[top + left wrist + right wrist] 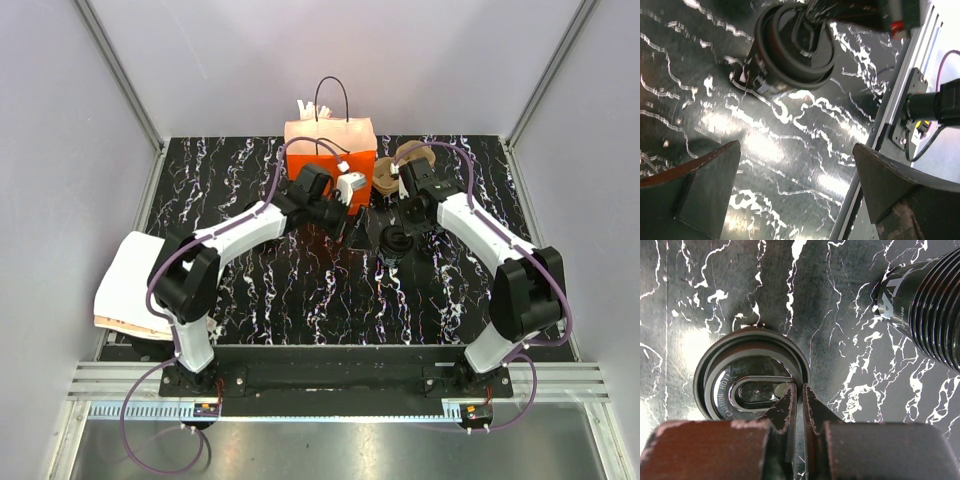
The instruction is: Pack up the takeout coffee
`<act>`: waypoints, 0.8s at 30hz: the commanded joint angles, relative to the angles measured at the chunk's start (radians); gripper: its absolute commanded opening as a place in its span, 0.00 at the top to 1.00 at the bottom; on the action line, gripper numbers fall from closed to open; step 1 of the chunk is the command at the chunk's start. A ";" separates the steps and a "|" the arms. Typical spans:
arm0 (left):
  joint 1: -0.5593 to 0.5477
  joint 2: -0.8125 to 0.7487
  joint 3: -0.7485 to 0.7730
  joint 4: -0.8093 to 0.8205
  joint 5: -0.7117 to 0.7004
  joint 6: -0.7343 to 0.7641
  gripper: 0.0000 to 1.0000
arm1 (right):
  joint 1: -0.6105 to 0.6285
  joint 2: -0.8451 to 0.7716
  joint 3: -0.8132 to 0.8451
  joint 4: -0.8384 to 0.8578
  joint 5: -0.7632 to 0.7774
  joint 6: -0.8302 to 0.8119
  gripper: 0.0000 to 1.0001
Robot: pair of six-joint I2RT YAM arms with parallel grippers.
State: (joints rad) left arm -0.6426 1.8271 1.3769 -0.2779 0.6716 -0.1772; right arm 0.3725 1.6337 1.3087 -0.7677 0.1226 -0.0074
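Observation:
The takeout coffee (394,244) is a small black cup with a black lid, in front of the orange paper bag (330,150). My right gripper (402,232) is above it. In the right wrist view the gripper (801,390) is shut on the lid's rim, one finger over the lid (747,377) and one outside it. My left gripper (347,218) hangs open and empty just left of the cup, near the bag's front. Its view shows the cup (785,55) beyond the spread fingers (710,185). I cannot tell whether the cup rests on the table.
A black ribbed cylinder (927,305) lies on the table close to the cup. Brown round pieces (400,165) stand right of the bag. A white and tan stack (130,285) lies at the left edge. The table's metal rail (900,100) is near.

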 commanded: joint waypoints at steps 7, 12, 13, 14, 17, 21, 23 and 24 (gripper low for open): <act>-0.034 0.070 0.079 0.051 -0.064 -0.054 0.01 | 0.002 -0.026 0.015 0.027 -0.049 0.052 1.00; -0.045 0.078 0.077 0.049 -0.086 -0.057 0.01 | 0.002 -0.057 0.003 0.034 -0.073 0.050 0.98; -0.046 0.080 0.077 0.051 -0.086 -0.059 0.01 | 0.002 -0.061 0.000 0.036 -0.093 0.053 0.94; -0.048 0.080 0.077 0.052 -0.089 -0.059 0.01 | 0.002 -0.070 -0.002 0.038 -0.103 0.052 0.92; -0.052 0.089 0.082 0.054 -0.086 -0.065 0.01 | 0.002 -0.089 -0.005 0.038 -0.120 0.050 0.77; -0.061 0.109 0.093 0.052 -0.092 -0.073 0.01 | 0.002 -0.103 -0.011 0.039 -0.121 0.047 0.59; -0.062 0.118 0.099 0.052 -0.092 -0.077 0.01 | 0.002 -0.107 -0.012 0.039 -0.121 0.044 0.54; -0.062 0.123 0.100 0.052 -0.090 -0.080 0.01 | 0.002 -0.110 -0.012 0.039 -0.120 0.046 0.52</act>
State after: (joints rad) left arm -0.6991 1.9308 1.4307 -0.2611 0.5953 -0.2390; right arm 0.3710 1.5703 1.3010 -0.7521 0.0151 0.0360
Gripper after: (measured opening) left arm 0.987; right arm 0.448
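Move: The lidded coffee cup stands about 4 cm left of the right hand and 1 cm back, its middle some 5 cm below. The ribbed cup stack is about 6 cm ahead of that hand and 9 cm to its right, the brown cup tray about 16 cm ahead and 2 cm left, and the orange bag 8 cm ahead and 17 cm left. From the left hand the coffee cup lies about 8 cm right, straight level, and 7 cm down. Right hand lifts off the lid, some 2 cm left and up, half opening; left sinks rightward towards cup. ##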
